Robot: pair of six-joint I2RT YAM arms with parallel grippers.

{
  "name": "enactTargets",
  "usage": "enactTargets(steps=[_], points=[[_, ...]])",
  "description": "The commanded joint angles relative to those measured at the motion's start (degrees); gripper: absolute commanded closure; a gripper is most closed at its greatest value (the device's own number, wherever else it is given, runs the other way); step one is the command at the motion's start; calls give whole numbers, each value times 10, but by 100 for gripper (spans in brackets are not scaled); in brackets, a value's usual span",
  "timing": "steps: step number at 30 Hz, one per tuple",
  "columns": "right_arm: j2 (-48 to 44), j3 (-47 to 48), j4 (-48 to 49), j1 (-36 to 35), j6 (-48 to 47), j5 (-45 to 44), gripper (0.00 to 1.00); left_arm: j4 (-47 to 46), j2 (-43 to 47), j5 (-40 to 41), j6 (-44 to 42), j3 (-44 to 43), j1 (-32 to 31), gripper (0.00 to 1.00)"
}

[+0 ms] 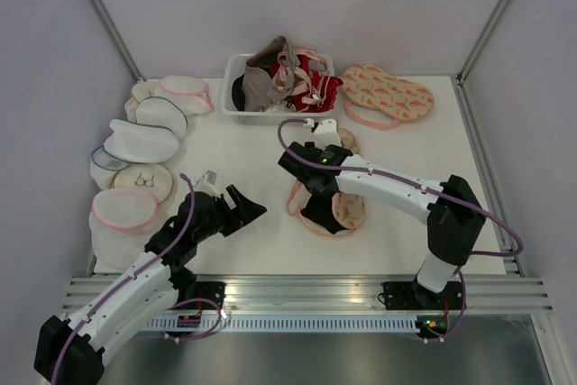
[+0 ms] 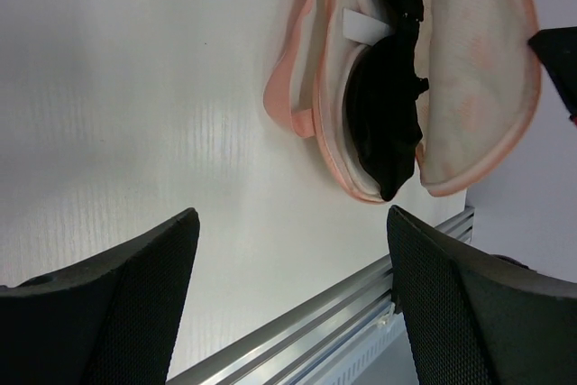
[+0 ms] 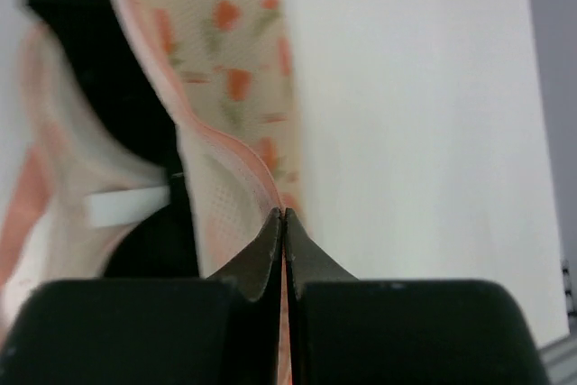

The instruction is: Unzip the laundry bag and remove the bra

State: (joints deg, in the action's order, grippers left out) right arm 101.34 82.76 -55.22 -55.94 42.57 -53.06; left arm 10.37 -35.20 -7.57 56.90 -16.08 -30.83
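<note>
The laundry bag (image 1: 349, 211) lies mid-table with its zip open and its upper flap lifted. Its peach watermelon print shows in the right wrist view (image 3: 236, 60), and its pale inner lining in the left wrist view (image 2: 473, 87). The black bra (image 1: 321, 215) lies inside it, partly uncovered (image 2: 383, 119) (image 3: 122, 96). My right gripper (image 1: 315, 185) is shut on the pink-trimmed edge of the flap (image 3: 284, 215). Left of the bag, apart from it, my left gripper (image 1: 238, 206) hangs open over bare table (image 2: 293, 299).
A white basket (image 1: 236, 113) of red, grey and pink garments stands at the back. Another watermelon-print pouch (image 1: 388, 95) lies at the back right. Several white mesh pouches (image 1: 144, 142) are piled along the left side. A metal rail (image 1: 306, 290) runs along the near edge.
</note>
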Motion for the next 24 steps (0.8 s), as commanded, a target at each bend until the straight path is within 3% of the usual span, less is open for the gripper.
enactTargets(steps=[1,9,11,12,14,15,18,19,24], points=[[-66,-67,-60,56,82,-69,100,-18,-12,-9,-33,-27,2,12],[-233,-220,-57,243,150,-97,98,-118,-93,-96,-113,-83,2,12],[-261,-224,-53,272,149,-110,84,-128,-139,-113,-127,-112,2,12],[-287,-223,-37,274,127,-98,65,-133,-154,-129,-137,-122,2,12],[-318,-233,52,273,15,-51,50,-146,-194,-142,-144,-147,2,11],[-347,-240,86,273,-21,24,39,-149,-203,-148,-146,-157,2,12],[-401,-283,214,274,-135,153,26,-151,-218,-140,-146,-162,2,12],[-409,-304,257,274,-148,229,23,-150,-215,-135,-145,-156,2,12],[-406,-369,372,280,-162,414,20,-135,-173,-109,-140,-128,2,11]])
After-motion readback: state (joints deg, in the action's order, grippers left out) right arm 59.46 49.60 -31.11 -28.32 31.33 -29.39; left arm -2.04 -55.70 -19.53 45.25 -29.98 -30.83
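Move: The right gripper holds the lifted edge of the laundry bag's flap. The clear table it is taken to lies some 18 cm to its right, 5 cm back and 12 cm below. The bra is under it, about 4 cm back and 11 cm down. The white basket stands about 22 cm ahead and 13 cm left, the second laundry bag about 20 cm ahead and 17 cm right. From the left gripper the bra lies roughly 22 cm right, 7 cm ahead and 7 cm down. Sweep the right gripper about 23 cm right, nearly level, still pinching the flap edge, turning it some 35 degrees clockwise to fold the flap away from the bra. Open wide to let go, rise a little and come back left about 9 cm, turning back and rolling the hand's left side up. Meanwhile bring the open left gripper right, up and slightly forward towards the bra. ##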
